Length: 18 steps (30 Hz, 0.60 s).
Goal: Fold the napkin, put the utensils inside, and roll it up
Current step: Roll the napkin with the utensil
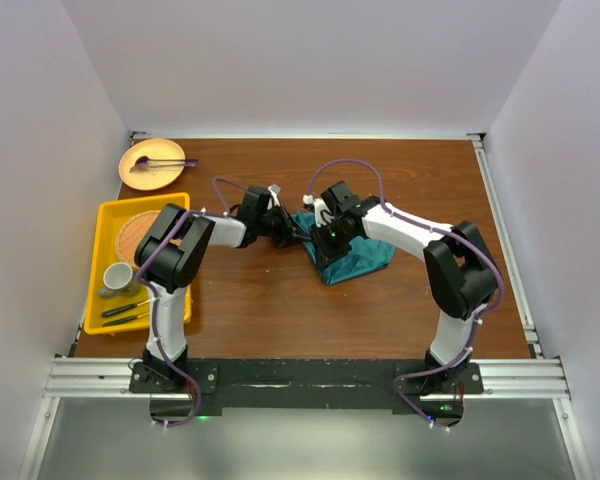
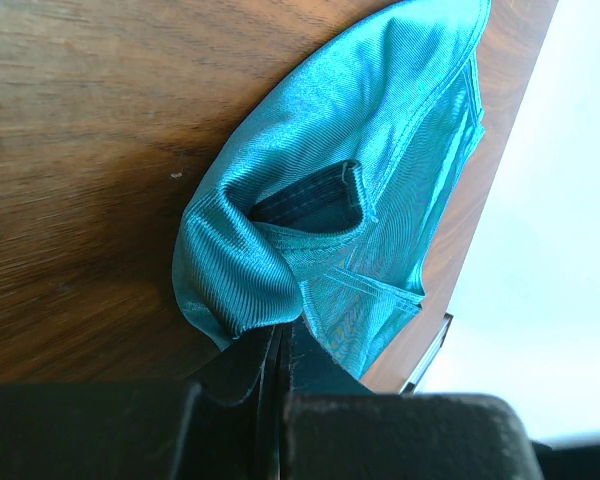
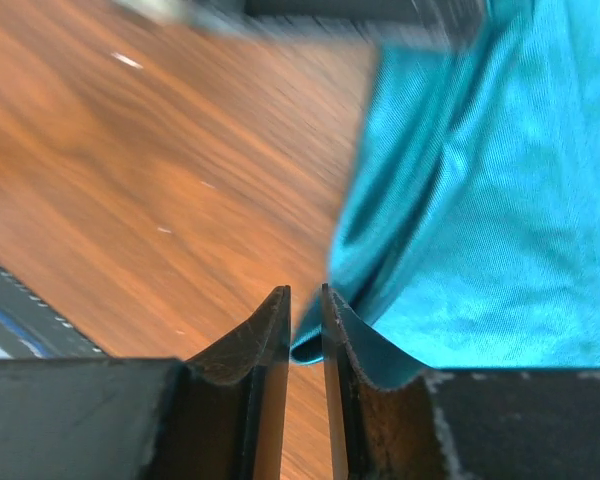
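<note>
The teal napkin (image 1: pixel 358 256) lies bunched on the wooden table (image 1: pixel 280 310) between the two arms. My left gripper (image 1: pixel 292 229) is at the napkin's left edge and shut on a gathered fold of it (image 2: pixel 242 290); the cloth (image 2: pixel 380 150) hangs away from the jaws in loose layers. My right gripper (image 1: pixel 325 242) is at the napkin's near-left corner. Its jaws stand a narrow gap apart, with the napkin's edge (image 3: pixel 460 200) lying in the gap (image 3: pixel 306 305). Two slim utensils (image 1: pixel 126 314) lie in the near end of the yellow tray (image 1: pixel 184 300), far left of both grippers.
The yellow tray also holds a round brown mat (image 1: pixel 140 235) and a small cup (image 1: pixel 118 277). Behind it stands a pale plate (image 1: pixel 165 175) with a purple-ended stick utensil (image 1: pixel 155 160). White walls close in the table on three sides.
</note>
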{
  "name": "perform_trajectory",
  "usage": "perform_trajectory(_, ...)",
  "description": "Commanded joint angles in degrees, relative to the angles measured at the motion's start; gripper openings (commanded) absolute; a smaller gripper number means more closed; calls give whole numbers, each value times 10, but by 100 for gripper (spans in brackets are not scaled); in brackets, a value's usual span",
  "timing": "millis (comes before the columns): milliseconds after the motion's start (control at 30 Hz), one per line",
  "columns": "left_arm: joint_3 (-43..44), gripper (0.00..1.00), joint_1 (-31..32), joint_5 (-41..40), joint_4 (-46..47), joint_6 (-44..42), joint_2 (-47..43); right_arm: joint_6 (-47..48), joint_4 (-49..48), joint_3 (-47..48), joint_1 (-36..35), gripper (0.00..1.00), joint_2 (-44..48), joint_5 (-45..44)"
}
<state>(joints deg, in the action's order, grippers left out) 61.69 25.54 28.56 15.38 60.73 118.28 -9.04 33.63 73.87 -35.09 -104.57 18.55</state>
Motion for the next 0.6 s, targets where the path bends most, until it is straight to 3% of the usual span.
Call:
perform_trajectory(0, -15, 0, 4, -69, -95, -26, 47, -6, -23, -21, 11, 22, 12, -15)
perform_trajectory(567, -6, 0, 3, -61, -101, -37, 51, -19, -50, -79, 35, 22, -8, -136)
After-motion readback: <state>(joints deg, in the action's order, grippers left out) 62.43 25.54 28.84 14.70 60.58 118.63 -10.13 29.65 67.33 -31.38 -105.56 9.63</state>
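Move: The near end of the napkin's rolled edge lies about 4 cm right of the right hand, 1 cm ahead and some 5 cm below it. The left fingers, already pinching that roll, are roughly 6 cm ahead of the right hand, 1 cm to its left and 4 cm lower; the napkin's flat part centres about 8 cm to its right, 3 cm ahead and 6 cm below. From the left hand, the near end is some 5 cm back and 5 cm right, about level. Down onto the near end of the napkin's rolled edge come the right fingertips, kept slightly open: the hand swings about 5 cm right and sinks roughly 4 cm, more steeply towards the end. It turns some 10 degrees clockwise while the fingers tip nearer to vertical. The left hand stays still and keeps its closed pinch on the roll. ##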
